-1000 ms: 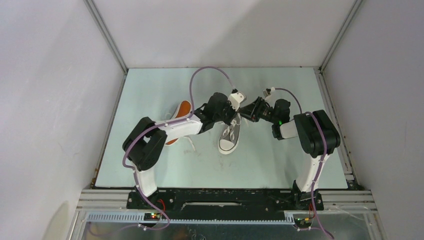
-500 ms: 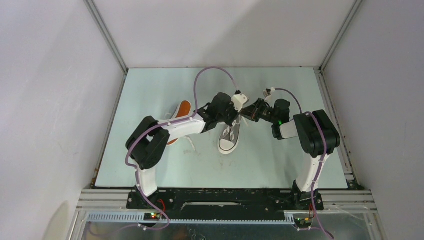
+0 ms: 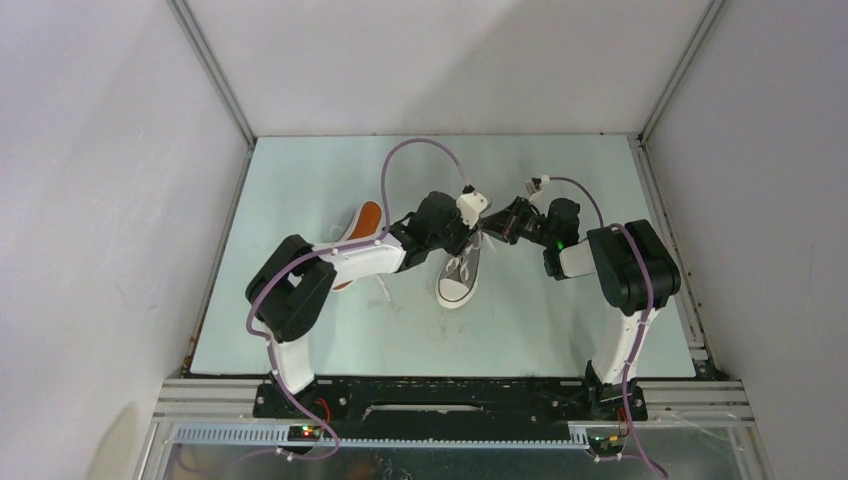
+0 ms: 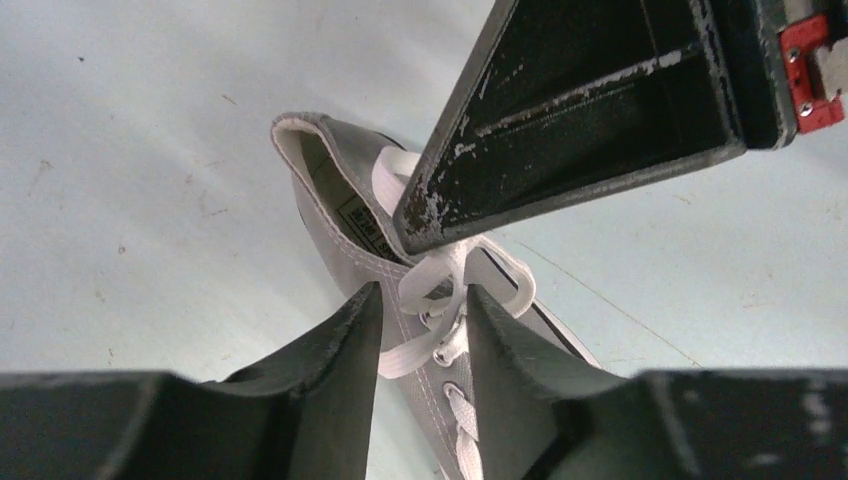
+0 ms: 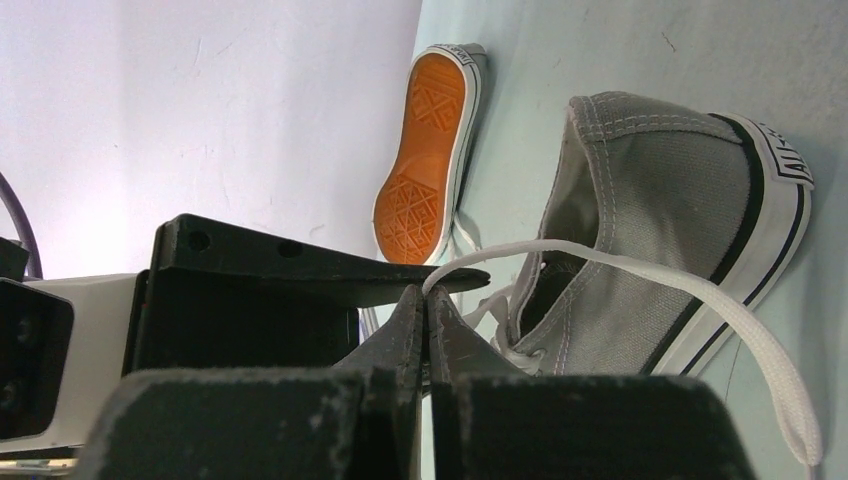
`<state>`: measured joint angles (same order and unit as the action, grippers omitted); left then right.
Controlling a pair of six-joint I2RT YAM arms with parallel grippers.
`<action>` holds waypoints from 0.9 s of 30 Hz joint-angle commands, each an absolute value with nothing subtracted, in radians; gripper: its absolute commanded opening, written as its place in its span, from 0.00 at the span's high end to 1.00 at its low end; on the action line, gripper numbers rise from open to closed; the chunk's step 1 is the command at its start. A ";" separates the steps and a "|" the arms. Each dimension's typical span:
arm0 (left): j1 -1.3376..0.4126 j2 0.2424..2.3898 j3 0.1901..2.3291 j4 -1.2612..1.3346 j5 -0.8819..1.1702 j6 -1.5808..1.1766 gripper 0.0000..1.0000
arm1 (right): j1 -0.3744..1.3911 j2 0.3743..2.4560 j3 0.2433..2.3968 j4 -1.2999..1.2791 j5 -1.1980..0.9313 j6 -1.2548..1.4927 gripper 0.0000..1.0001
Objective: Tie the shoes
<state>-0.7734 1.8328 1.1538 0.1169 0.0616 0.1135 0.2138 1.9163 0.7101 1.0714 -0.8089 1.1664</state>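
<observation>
One grey sneaker stands upright mid-table, with its white toe cap toward the arms. The other sneaker lies on its side to the left, orange sole showing, partly under my left arm. My left gripper is open over the upright shoe's top eyelets. In the left wrist view its fingers straddle the crossed white laces without clamping them. My right gripper is shut on a white lace at its fingertips. That lace arcs in a loop past the shoe's heel.
Grey walls with metal corner posts close in the pale green table on three sides. The two gripper heads are almost touching above the shoe. My right finger crosses the top of the left wrist view.
My left gripper has shifted slightly, first right then back left and nearer, over the shoe's laces. My right gripper has closed in place.
</observation>
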 commanded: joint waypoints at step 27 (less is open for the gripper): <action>-0.747 1.849 1.256 0.118 0.182 0.082 1.00 | 0.221 1.886 0.719 1.101 -0.816 1.154 0.67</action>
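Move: The lace I am after runs between my open left fingers from where my right fingertips still pinch it, about 1 cm ahead and 1 cm right of my left hand, 1 cm up. The upright shoe's middle lies some 4 cm back, 1 cm left and 6 cm below my left hand; the overturned shoe is about 24 cm left, 1 cm back and 7 cm lower. For my right hand the lace is right in its fingertips. I shut my left fingers on the lace right beside my right fingertips, and only then open my right hand about a third, without moving it, to give the lace up. Keeping the pinch, my left hand eases up and slightly right, roughly 2 cm over the whole move, rolling only a few degrees. ##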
